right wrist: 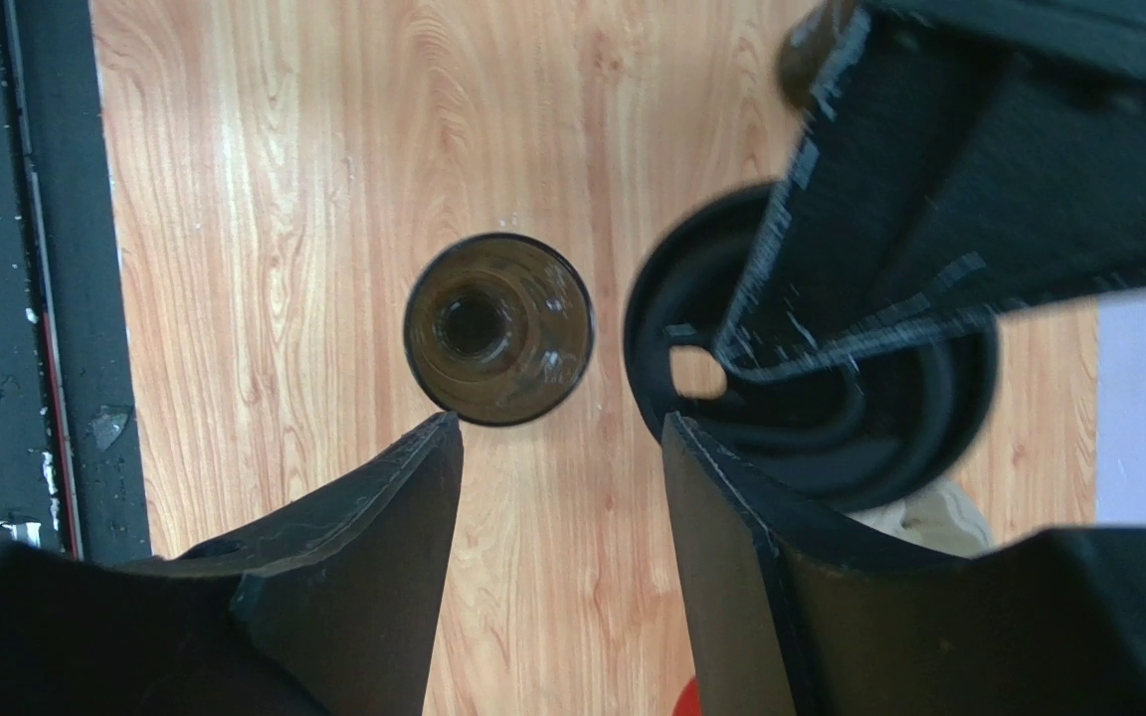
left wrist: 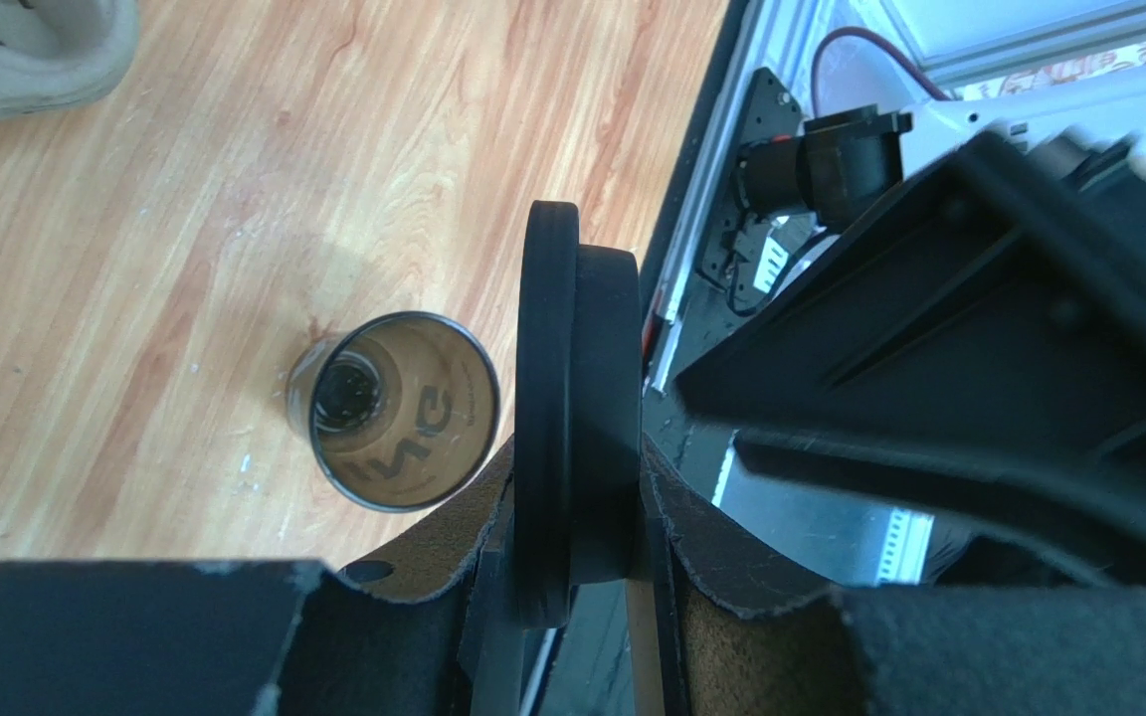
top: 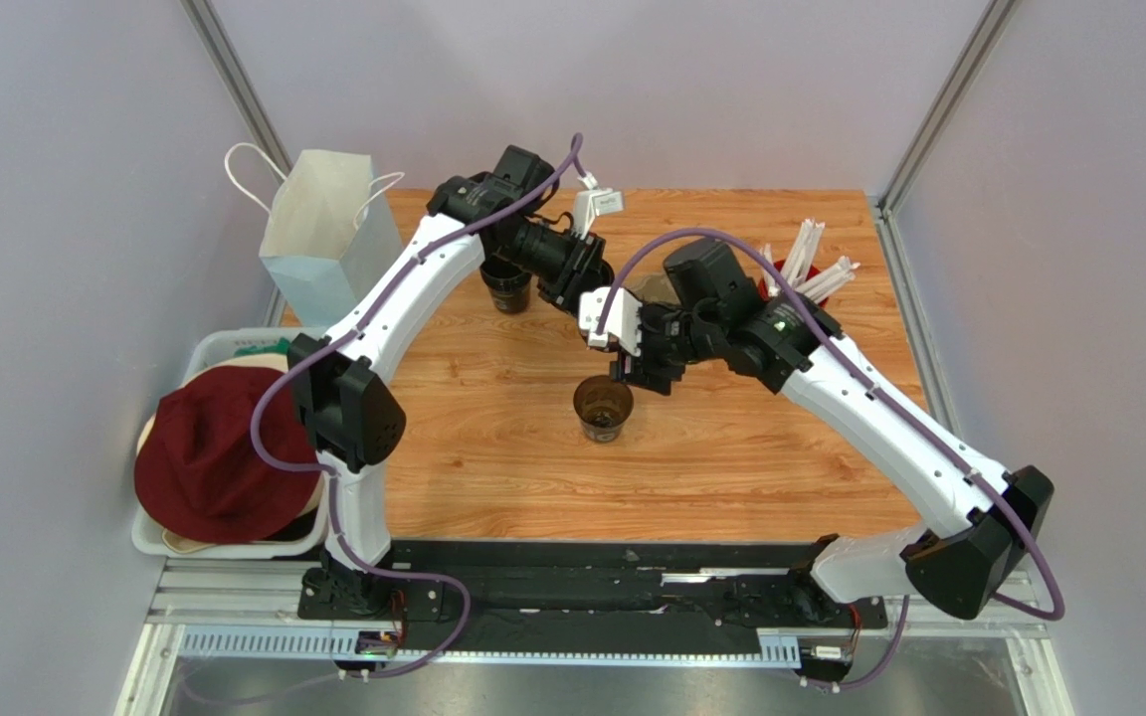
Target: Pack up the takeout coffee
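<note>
The takeout coffee cup stands open on the wooden table near its middle, see-through brown all over. In the left wrist view the cup shows beside the jaws. My left gripper is shut on the cup's round black lid, held edge-on between the pads. From above, the left gripper hovers behind the cup. My right gripper hangs just above and behind the cup. Its jaws stand open over bare wood. The lid shows to its right.
A white paper bag stands upright at the back left corner. A second cup sits under the left arm. A white bin with a dark red hat lies off the table's left edge. White sticks stand at the back right.
</note>
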`<action>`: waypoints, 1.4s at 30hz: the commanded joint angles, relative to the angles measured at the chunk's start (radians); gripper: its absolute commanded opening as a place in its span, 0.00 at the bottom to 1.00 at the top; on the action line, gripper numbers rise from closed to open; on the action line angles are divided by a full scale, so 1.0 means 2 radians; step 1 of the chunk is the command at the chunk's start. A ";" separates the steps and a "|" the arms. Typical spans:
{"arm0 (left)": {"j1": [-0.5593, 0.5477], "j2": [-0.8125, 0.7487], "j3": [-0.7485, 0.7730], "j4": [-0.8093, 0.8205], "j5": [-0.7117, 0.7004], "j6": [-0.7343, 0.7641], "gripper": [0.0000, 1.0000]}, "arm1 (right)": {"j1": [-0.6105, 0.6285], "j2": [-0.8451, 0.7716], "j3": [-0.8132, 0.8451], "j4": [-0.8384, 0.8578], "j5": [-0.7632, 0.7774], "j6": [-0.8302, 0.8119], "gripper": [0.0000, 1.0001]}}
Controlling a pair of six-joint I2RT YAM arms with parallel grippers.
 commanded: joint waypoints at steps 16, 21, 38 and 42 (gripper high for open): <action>-0.003 -0.041 -0.017 0.018 0.033 -0.019 0.27 | 0.029 0.025 0.017 0.036 0.030 -0.020 0.53; -0.003 -0.044 -0.018 0.019 0.035 -0.020 0.27 | 0.028 0.025 0.012 0.041 0.046 -0.026 0.53; -0.003 -0.054 -0.022 0.017 0.043 -0.016 0.27 | 0.025 0.025 -0.025 0.094 0.075 -0.017 0.35; -0.003 -0.053 -0.020 0.017 0.049 -0.016 0.27 | 0.024 0.028 -0.026 0.104 0.080 -0.014 0.29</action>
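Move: My left hand already holds the black lid between its fingers, its middle about at the hand point; the brown cup stands some 9 cm back from that hand and 22 cm below. From my right hand the lid is about 6 cm ahead and 2 cm left, nearly level. From the right hand, too, the brown cup stands about 3 cm back, 3 left and 21 below, the cup carrier 17 ahead, 9 right and 25 below. I keep the lid pinched and nearly still in my left hand while my right hand slips about 2 cm left and 1 cm down, then eases some 3 cm forward to the lid's near rim, its fingers tipping up slightly. The right fingers narrow from a bit over half open to about a third, one over the lid's face by its small hole, the other just outside the rim. ##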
